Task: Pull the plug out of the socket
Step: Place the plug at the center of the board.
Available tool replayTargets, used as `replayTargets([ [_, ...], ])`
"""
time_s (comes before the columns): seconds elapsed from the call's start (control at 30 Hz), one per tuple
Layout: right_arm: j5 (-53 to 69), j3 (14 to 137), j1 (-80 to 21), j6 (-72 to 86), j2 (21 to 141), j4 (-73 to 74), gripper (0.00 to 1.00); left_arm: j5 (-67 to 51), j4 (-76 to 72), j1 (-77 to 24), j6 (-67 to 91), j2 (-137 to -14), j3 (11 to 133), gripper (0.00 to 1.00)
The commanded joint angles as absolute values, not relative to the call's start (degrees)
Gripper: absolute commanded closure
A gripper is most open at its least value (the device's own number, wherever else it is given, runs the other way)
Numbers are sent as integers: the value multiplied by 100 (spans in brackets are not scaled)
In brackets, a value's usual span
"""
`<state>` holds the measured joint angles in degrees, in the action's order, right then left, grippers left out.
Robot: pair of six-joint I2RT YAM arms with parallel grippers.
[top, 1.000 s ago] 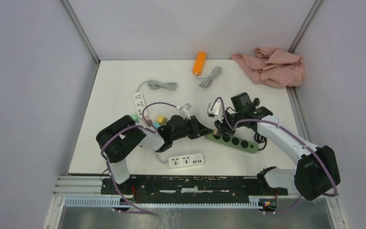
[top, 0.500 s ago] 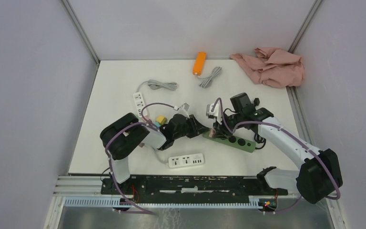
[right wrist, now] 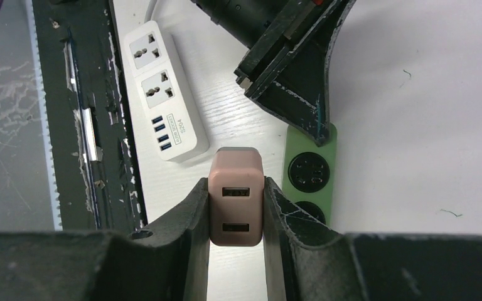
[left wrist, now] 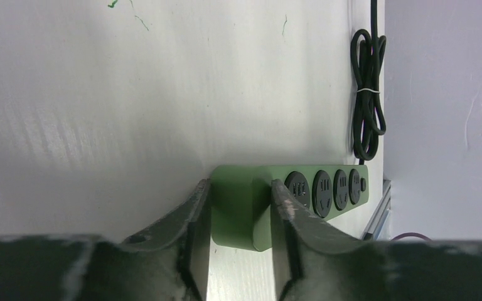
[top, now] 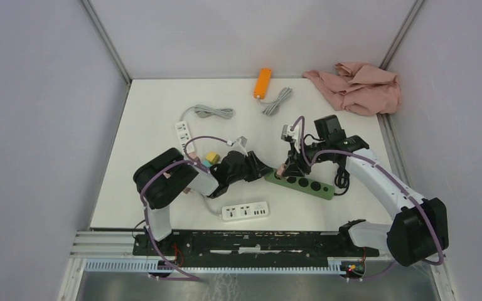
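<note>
The green socket strip [top: 302, 184] lies on the white table right of centre. My left gripper [top: 264, 170] is shut on its left end, and in the left wrist view the fingers clamp the strip's [left wrist: 243, 216] rounded end at the gripper [left wrist: 240, 188]. The round black sockets that show are empty. My right gripper [top: 284, 168] is shut on the pink plug [right wrist: 236, 216], a small block with two USB ports. The plug hangs clear of the strip [right wrist: 334, 157], just beside its left end, between the jaws of the right gripper [right wrist: 236, 184].
A white power strip [top: 245, 211] lies near the front edge, and another white strip [top: 182, 133] lies at the left with coloured cubes [top: 210, 158] beside it. An orange strip [top: 262, 82] and a pink cloth [top: 358, 86] are at the back. The green strip's black cord [left wrist: 367, 100] is bundled at its far end.
My right gripper has risen with the pink plug. The strip's left end and my left gripper shifted slightly to the left.
</note>
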<state>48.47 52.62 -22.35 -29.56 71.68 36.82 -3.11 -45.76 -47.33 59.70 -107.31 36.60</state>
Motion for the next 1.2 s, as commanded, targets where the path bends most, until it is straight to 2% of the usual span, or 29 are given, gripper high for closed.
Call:
replayTargets([
  [0.0,5482,5637,-1997,-2888,7020,3961,100,102,-4094,-4650,5234,-10688,3467,54],
  [0.13,5748,5678,-1874,-2729,7106,3984,100,270,-4056,-4654,5058,-10221,3272,39],
  [0.27,5959,5717,-1784,-2677,7181,4045,100,486,-4095,-4649,4853,-9686,2962,31],
  [0.6,6476,5765,-1507,-2304,7420,3982,100,976,-4053,-4658,4204,-7807,2017,26],
  [0.73,6558,5783,-1490,-2210,7485,3967,100,1058,-4019,-4650,3951,-6911,1670,22],
  [0.8,6600,5783,-1478,-2183,7512,3964,100,1160,-3973,-4648,3871,-6467,1502,15],
  [0.87,6620,5788,-1472,-2134,7524,3949,100,1253,-3988,-4650,3841,-6061,1306,2],
  [1.17,6825,5784,-1406,-1707,7677,3763,100,422,-4543,-4658,3455,-4788,721,1],
])
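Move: The left hand is still closed on the near-left end of the green socket strip; the strip's middle is about 10 cm to its right and 3 back. The pink plug, held clear above that end by the right hand, is about 4 cm right of the left hand, 1 farther out and 10 up. The white socket strip lies 12 cm back and 7 left of the left hand. From the right hand, the yellow plug lies some 21 cm left, 4 ahead and 11 below. The left fingers let go of the green strip's end and spread wide as that hand slides off about 7 cm to its left, then climbs steeply, ending some 12 cm left, 12 up and 5 back, its fingers tipped up about 30 degrees to nearly level. The right hand keeps its pinch on the pink plug, rising under 3 cm and tilting roughly 20 degrees. ##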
